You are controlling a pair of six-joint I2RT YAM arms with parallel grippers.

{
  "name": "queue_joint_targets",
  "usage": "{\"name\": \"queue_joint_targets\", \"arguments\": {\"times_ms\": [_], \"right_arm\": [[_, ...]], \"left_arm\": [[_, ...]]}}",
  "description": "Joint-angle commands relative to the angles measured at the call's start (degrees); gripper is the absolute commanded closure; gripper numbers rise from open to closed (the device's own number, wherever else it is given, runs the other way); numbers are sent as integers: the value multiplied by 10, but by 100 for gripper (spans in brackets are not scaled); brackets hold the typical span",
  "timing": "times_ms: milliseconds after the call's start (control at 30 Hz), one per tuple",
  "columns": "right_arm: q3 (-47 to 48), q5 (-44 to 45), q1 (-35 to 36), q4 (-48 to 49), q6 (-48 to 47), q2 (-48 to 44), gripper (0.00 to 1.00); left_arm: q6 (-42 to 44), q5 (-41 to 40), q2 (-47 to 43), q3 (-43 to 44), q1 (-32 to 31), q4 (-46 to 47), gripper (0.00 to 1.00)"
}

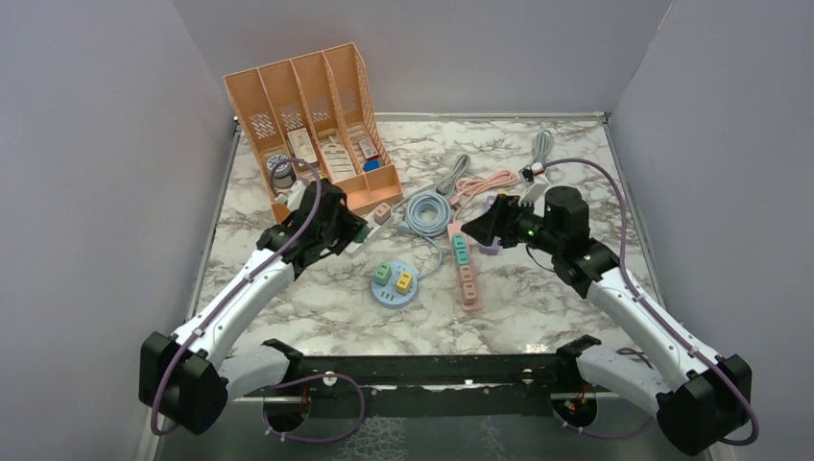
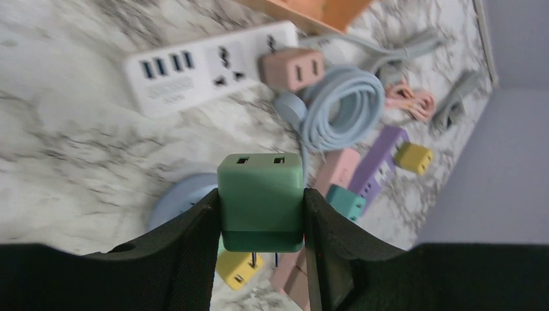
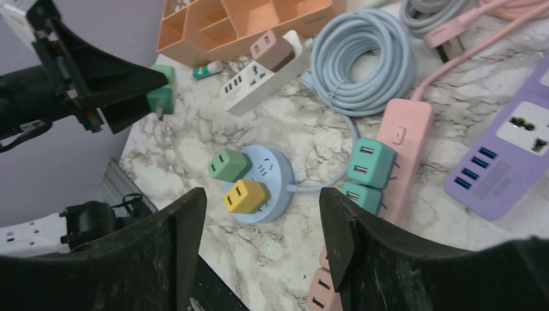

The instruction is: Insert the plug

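Note:
My left gripper is shut on a green two-prong plug, held in the air with its prongs pointing down. From the right wrist view the same plug hangs left of the white power strip. Below it lies a round blue socket hub with a green plug and a yellow plug seated in it. My right gripper is open and holds nothing, hovering above the back end of the pink power strip.
An orange desk organizer stands at the back left. A coiled light blue cable, a pink cable and grey cables lie behind the strips. A purple power strip sits at the right. Two teal plugs occupy the pink strip.

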Motion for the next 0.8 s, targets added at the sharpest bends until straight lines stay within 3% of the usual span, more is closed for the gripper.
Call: {"name": "queue_joint_targets", "arguments": {"times_ms": [0, 367, 767], "right_arm": [[-4, -50, 27, 91, 15, 15, 35], [-12, -26, 67, 183, 17, 38, 35], [7, 99, 68, 146, 30, 77, 38]], "left_arm": [[-69, 45, 48, 47, -75, 118, 78], [-173, 61, 168, 110, -195, 252, 78], [-209, 80, 213, 147, -236, 281, 76]]}}
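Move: The left hand holds the green plug; the right hand's open fingers, where it is bound, lie about 26 cm to its right, roughly level fore and aft and some 3 cm higher. From the left hand, the white strip is 8 cm ahead, 4 right and 15 below, and the blue coil 11 ahead, 17 right, as low. From the right hand, the green plug is 26 cm left and 3 lower; the pink strip lies 3 back, 2 left, 19 below. Still pinching the green plug, the left hand sweeps about 22 cm right and some 6 up towards the right gripper, slowing as it nears, its fingers swinging some 30 degrees out to the right. The right hand, open and empty, comes about 5 cm left while rising slightly, then sinks back and eases a couple of centimetres forward; no contact between its fingers and the plug can be seen. ##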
